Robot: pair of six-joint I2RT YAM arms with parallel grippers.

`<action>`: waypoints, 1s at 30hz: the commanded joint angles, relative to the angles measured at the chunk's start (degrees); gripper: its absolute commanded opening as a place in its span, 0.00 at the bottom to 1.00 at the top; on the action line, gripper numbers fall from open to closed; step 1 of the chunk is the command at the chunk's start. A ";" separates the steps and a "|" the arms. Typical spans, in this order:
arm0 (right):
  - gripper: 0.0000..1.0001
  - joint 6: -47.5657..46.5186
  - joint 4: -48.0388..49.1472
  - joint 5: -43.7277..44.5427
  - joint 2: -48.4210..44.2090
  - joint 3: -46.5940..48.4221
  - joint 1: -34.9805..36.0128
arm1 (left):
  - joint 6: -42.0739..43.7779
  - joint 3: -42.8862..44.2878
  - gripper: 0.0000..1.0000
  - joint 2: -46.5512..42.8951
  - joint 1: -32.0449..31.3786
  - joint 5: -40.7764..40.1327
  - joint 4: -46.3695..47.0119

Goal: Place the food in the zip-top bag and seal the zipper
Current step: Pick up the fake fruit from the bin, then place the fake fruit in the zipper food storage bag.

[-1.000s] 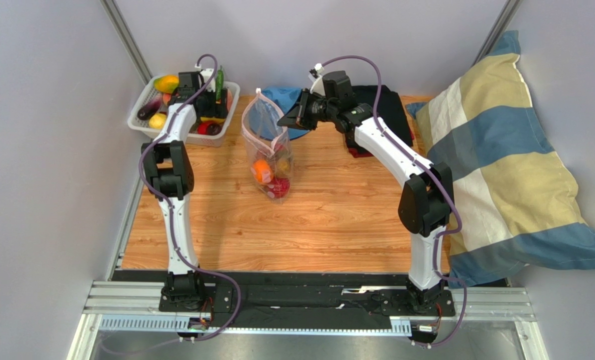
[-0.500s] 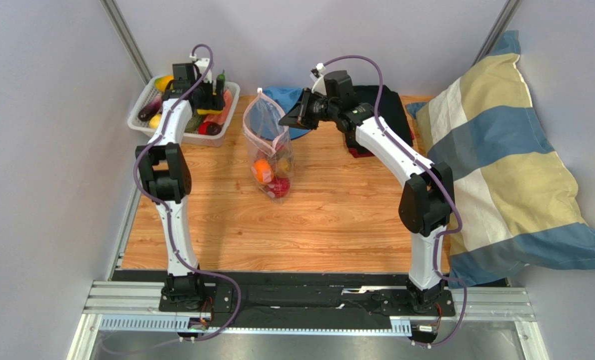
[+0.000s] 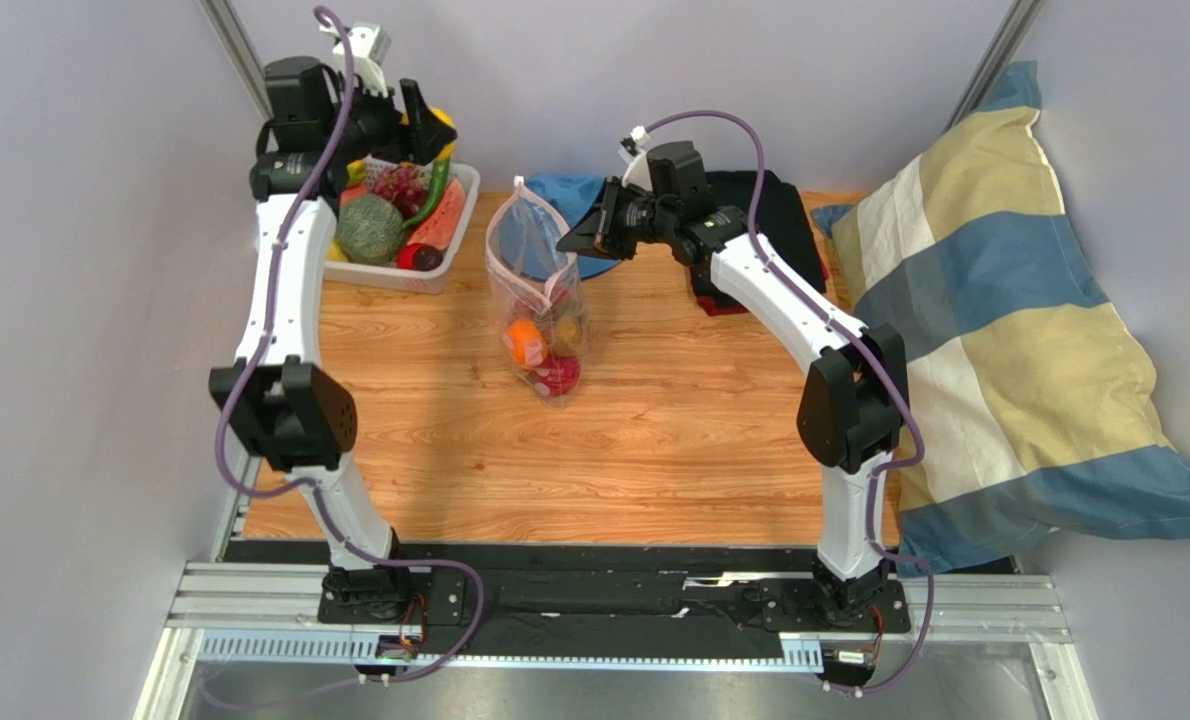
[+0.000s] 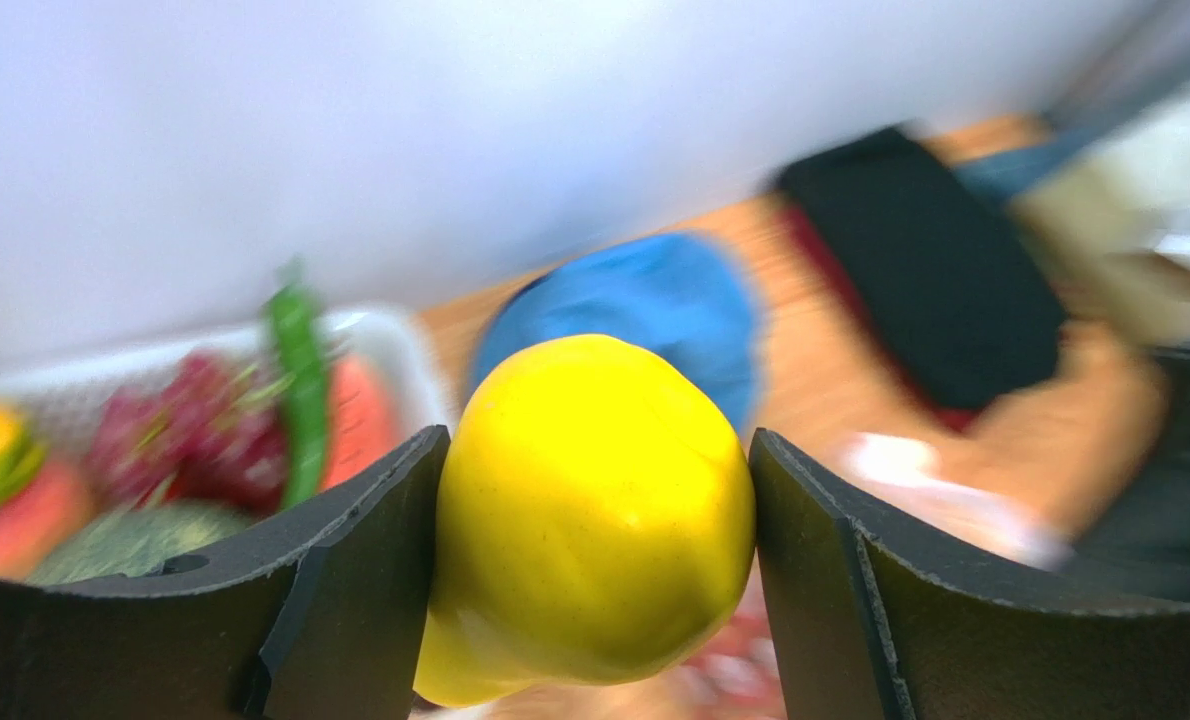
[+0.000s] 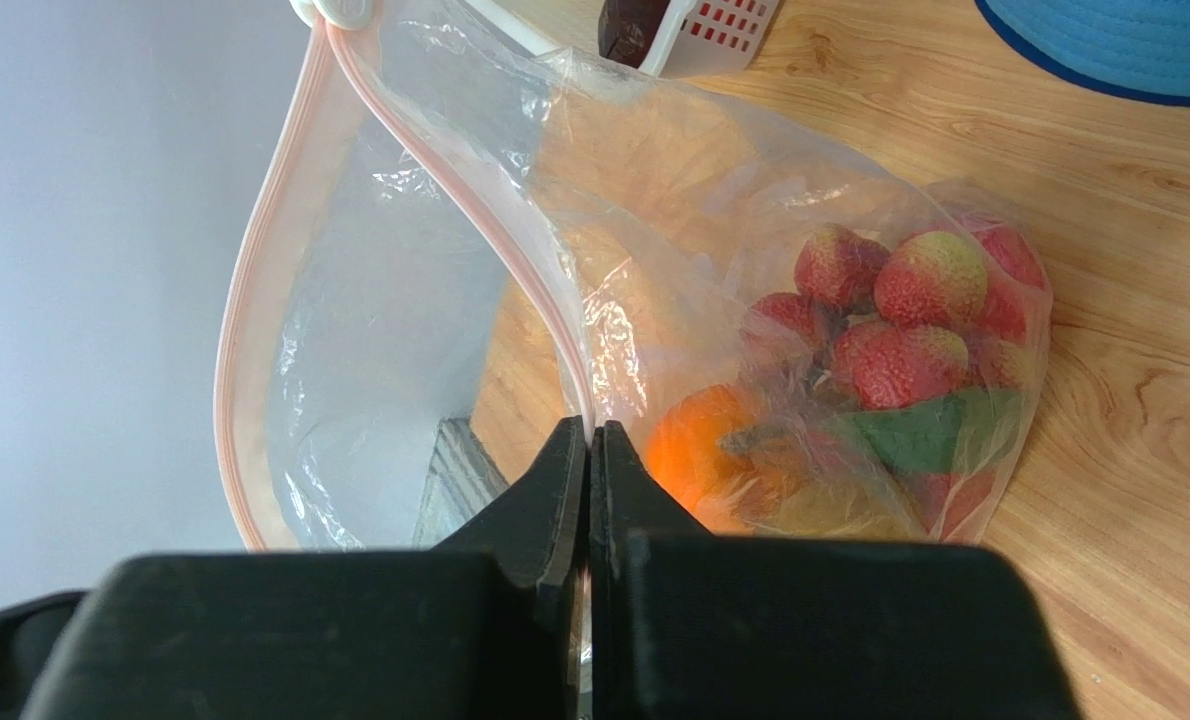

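My left gripper (image 4: pixel 594 495) is shut on a glossy yellow toy fruit (image 4: pixel 594 518) and holds it high above the white basket (image 3: pixel 448 225); it shows in the top view (image 3: pixel 413 135) too. More toy food (image 3: pixel 376 225) lies in the basket. The clear zip-top bag (image 3: pixel 534 293) stands open on the table, holding an orange fruit (image 5: pixel 699 443) and red lychees (image 5: pixel 902 323). My right gripper (image 5: pixel 586 450) is shut on the bag's rim at the pinkish zipper (image 5: pixel 459 195) and holds the mouth up.
A blue bucket hat (image 3: pixel 571 195) and a black cloth (image 3: pixel 774 225) lie at the back behind the bag. A large striped pillow (image 3: pixel 1007 330) fills the right side. The wooden table (image 3: pixel 631 450) ends at the arm bases.
My left arm has risen out of the basket, lifting the yellow fruit up and back. The right arm and bag have not moved.
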 commanded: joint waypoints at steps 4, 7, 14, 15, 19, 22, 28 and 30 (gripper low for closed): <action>0.00 -1.95 0.94 -0.83 -1.49 2.42 1.33 | -7.39 -5.87 0.57 -14.10 -6.14 22.05 2.46; 0.00 -2.21 1.03 -0.66 -2.02 2.42 1.77 | -5.64 -9.83 0.57 -16.74 -8.97 23.91 2.11; 0.00 -1.86 1.29 -0.40 -3.43 1.72 2.12 | -9.57 -19.49 0.59 -19.12 -14.77 18.74 4.29; 0.00 -1.86 1.20 -0.48 -3.60 1.46 2.03 | -10.20 -20.63 0.59 -19.12 -15.21 17.59 4.83; 0.00 -1.86 1.38 -0.48 -4.39 0.93 2.03 | -12.84 -25.56 0.61 -18.42 -15.31 16.80 5.63; 0.00 -2.04 1.38 -0.31 -5.18 0.49 2.03 | -11.96 -24.96 0.80 -18.50 -15.22 14.07 2.29; 0.00 -2.92 1.03 0.39 -6.41 -0.12 1.95 | -10.56 -21.89 0.99 -23.42 -13.99 8.54 1.14; 0.00 -3.27 0.85 0.48 -6.68 -0.39 1.94 | -9.85 -18.65 0.99 -23.26 -13.29 3.28 -2.27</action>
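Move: The yellow fruit is already pinched in the left fingers; the bag's open mouth, where it is to go, lies about 15 cm back, 14 cm to the right and 11 cm below. From this hand the bin's middle is some 9 cm ahead, 18 cm left and 28 cm down, the blue hat about 9 cm ahead, 18 cm right and 30 cm down. For the right hand, closed on the bag's rim, the mouth's middle lies about 2 cm ahead and 4 cm left, level with it. The left hand carries the yellow fruit back and to the right in an arc of some 20 cm across, away from the bin to the bag's mouth, first rising about 10 cm while turning clockwise some 30 degrees, then sinking about 13 cm as the fingers tip down; over the mouth it opens wide and lets the fruit go. The right fingers stay shut on the bag's rim and hold the mouth open, easing back about 2 cm and rising about 2 cm towards the end. ##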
